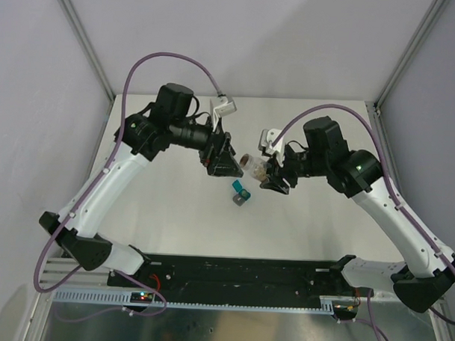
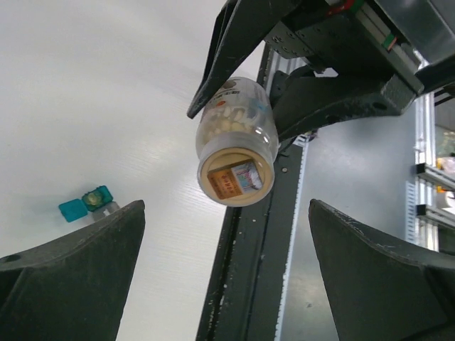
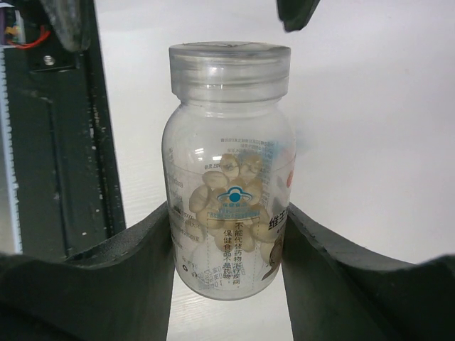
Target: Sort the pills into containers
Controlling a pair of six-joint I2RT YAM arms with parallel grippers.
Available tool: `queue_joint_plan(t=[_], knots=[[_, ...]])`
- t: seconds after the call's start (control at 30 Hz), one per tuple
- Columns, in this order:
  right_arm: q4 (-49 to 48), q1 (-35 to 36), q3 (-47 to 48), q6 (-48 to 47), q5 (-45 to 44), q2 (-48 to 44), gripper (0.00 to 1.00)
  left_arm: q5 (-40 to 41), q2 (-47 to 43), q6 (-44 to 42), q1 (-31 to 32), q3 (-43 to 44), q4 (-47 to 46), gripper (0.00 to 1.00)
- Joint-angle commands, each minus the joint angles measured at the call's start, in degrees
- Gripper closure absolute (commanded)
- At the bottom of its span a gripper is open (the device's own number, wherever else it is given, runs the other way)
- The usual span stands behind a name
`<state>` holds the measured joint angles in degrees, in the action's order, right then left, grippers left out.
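Observation:
My right gripper (image 3: 227, 213) is shut on a clear plastic bottle (image 3: 227, 170), gripping its lower body on both sides. Pale pills (image 3: 238, 188) fill the bottle's lower half, and its clear lid (image 3: 229, 67) is on. In the top view the bottle (image 1: 251, 165) hangs above the table between the two arms. My left gripper (image 2: 226, 206) is open and empty, and the bottle's lid end (image 2: 237, 177) faces it a short way off. A teal box (image 1: 240, 193) with its flap raised lies on the table below them, also visible as the teal box (image 2: 85, 202) in the left wrist view.
The white table (image 1: 173, 221) ends at a black rail (image 1: 239, 272) along the near edge, where both arm bases sit. Grey enclosure walls and metal posts (image 1: 86, 42) stand at the left, right and back.

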<state>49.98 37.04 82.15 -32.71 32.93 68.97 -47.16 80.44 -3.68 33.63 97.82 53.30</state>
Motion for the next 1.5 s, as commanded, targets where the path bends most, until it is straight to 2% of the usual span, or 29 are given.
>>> queue_joint_plan(t=[0.0,0.17,0.6,0.9,1.07,1.27,1.47], knots=[[-4.61,1.54,-0.21,1.32,-8.52,-1.17,1.0,-4.35,2.27,6.34,-0.53,3.89,-0.59,0.0],[-5.81,2.99,-0.86,1.25,-12.31,-0.99,1.0,-4.62,4.88,7.17,-0.66,5.22,-0.58,0.03],[-5.38,3.64,-1.09,1.24,-11.59,-0.27,1.0,-5.08,8.83,6.15,-0.59,7.96,-0.57,0.27],[-4.93,3.75,-1.46,1.24,-10.89,-0.05,1.0,-4.88,8.32,5.31,-0.64,7.85,-0.62,0.32],[-4.88,3.74,-1.47,1.45,-10.45,-0.08,1.0,-4.85,8.22,4.93,-0.63,7.77,-0.62,0.39],[-5.02,3.82,-1.47,1.82,-9.5,-0.07,1.0,-5.48,8.61,3.9,-0.27,6.93,-0.56,0.54],[-4.98,2.82,-1.31,2.5,-5.65,0.08,1.0,-5.53,7.57,-2.43,1.67,4.31,-0.59,0.82]])
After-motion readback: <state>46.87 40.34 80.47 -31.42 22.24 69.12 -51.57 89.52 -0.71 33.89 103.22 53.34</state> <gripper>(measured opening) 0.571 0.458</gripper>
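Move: The cap of the pill bottle, which the right hand already holds, lies about 3 cm to the left hand's right, level fore and aft and roughly 1 cm below it. The little teal and grey containers lie on the table about 9 cm ahead of the left hand, 3 cm to its right and some 28 cm below. From the right hand the cap is about 6 cm to the left and 1 cm ahead, at its height. Left hand goes 3 cm right and forward, pinching the bottle's cap; right hand carries the bottle 2 cm forward. ##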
